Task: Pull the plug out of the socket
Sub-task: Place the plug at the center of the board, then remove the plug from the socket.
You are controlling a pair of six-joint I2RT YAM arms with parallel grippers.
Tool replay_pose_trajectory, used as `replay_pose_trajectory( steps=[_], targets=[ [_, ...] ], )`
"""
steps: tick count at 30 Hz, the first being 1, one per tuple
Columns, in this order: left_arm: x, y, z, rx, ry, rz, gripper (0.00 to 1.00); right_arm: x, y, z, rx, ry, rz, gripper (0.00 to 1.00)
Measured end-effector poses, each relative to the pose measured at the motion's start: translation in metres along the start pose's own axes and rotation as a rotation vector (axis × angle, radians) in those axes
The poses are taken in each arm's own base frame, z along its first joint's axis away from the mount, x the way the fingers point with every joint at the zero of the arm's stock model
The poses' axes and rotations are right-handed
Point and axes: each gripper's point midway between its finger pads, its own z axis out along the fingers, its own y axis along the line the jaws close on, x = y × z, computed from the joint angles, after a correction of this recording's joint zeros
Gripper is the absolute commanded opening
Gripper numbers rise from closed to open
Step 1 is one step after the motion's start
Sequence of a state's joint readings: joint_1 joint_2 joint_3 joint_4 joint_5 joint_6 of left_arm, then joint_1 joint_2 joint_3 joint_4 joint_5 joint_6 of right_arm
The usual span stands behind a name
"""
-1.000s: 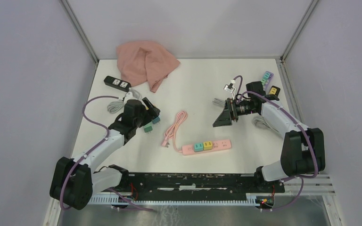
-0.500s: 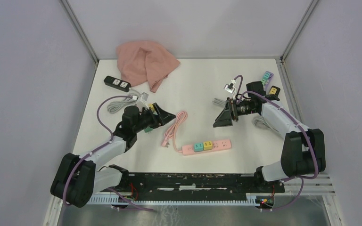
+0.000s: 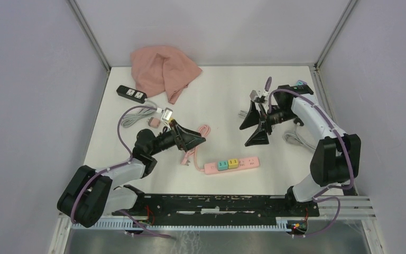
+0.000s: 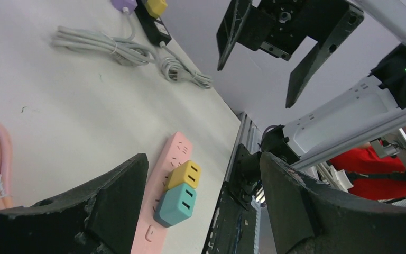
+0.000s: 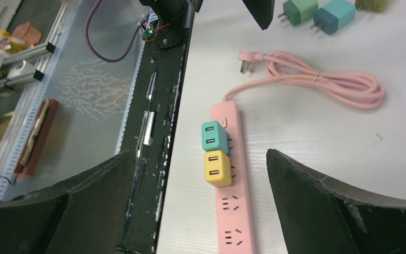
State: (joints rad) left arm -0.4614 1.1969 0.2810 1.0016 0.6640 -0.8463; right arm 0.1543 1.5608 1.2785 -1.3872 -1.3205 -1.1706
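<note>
The pink socket strip lies near the table's front, with a teal plug and a yellow plug seated side by side in it. My left gripper hangs open to the left of the strip, above the pink cord. The left wrist view shows the teal plug and yellow plug between its spread fingers, some way off. My right gripper is open above and behind the strip. In its own view, both plugs lie below the wide gap, untouched.
A pink cloth lies at the back left, with a black power strip and a grey cable beside it. Another grey cable sits under the right arm. Loose green and teal plugs lie beyond the cord.
My left gripper has swung right from the loose plugs toward the pink strip, opening slightly. The right gripper has turned so that it faces down at the strip.
</note>
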Motion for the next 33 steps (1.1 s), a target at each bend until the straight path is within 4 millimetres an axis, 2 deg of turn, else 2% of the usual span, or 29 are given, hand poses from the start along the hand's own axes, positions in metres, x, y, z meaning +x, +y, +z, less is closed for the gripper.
replay_pose_trajectory(
  steps=[3, 7, 11, 14, 17, 21, 25, 28, 30, 33],
  targets=[
    [-0.002, -0.007, 0.0, 0.036, -0.004, 0.02, 0.84, -0.004, 0.001, 0.004, -0.042, 0.017, -0.074, 1.0],
    [0.0, -0.009, -0.001, 0.034, 0.004, 0.028, 0.84, 0.005, 0.009, 0.016, -0.06, 0.102, -0.028, 1.0],
    [0.002, -0.009, -0.004, 0.0, 0.006, 0.076, 0.85, 0.041, -0.005, 0.028, 0.115, 0.285, -0.057, 1.0],
    [0.004, -0.011, -0.008, -0.019, -0.006, 0.13, 0.86, 0.039, -0.005, 0.031, 0.2, 0.27, -0.104, 1.0],
    [0.017, -0.009, -0.013, -0.026, -0.011, 0.203, 0.87, 0.035, -0.01, 0.036, 0.225, 0.226, -0.17, 1.0],
    [0.049, -0.009, -0.018, -0.005, 0.029, 0.293, 0.87, 0.063, -0.01, 0.051, 0.197, 0.269, -0.193, 0.98],
    [0.078, -0.018, -0.015, 0.06, 0.079, 0.426, 0.86, 0.077, -0.013, 0.06, 0.178, 0.327, -0.283, 0.9],
    [0.093, -0.024, -0.012, 0.105, 0.109, 0.531, 0.86, 0.09, -0.015, 0.064, 0.159, 0.367, -0.361, 0.76],
    [0.1, -0.022, -0.01, 0.116, 0.129, 0.601, 0.83, 0.102, -0.015, 0.065, 0.145, 0.403, -0.394, 0.62],
    [0.114, -0.015, -0.008, 0.125, 0.183, 0.683, 0.78, 0.11, -0.016, 0.069, 0.13, 0.446, -0.43, 0.54]
  ],
)
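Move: The right hand, empty and open, goes for the yellow plug on the pink power board, about 4 cm back, 4 cm to its left and 16 cm below. The teal plug stands some 4 cm farther left of that plug, level with it. For the left hand, the board's left end lies roughly 6 cm back, 5 cm to its right and 16 cm down; the teal plug is about 11 cm to its right and 6 cm back, somewhat below the hand. Towards the yellow plug, the right hand sinks some 12 cm while easing a little back and left; its fingers tip further down and begin closing around the plug's place, with no touch yet to be seen. After barely stirring, the left hand, still open, swings back about 8 cm and down towards the board's left end, drifting right and rolling some 40 degrees. ##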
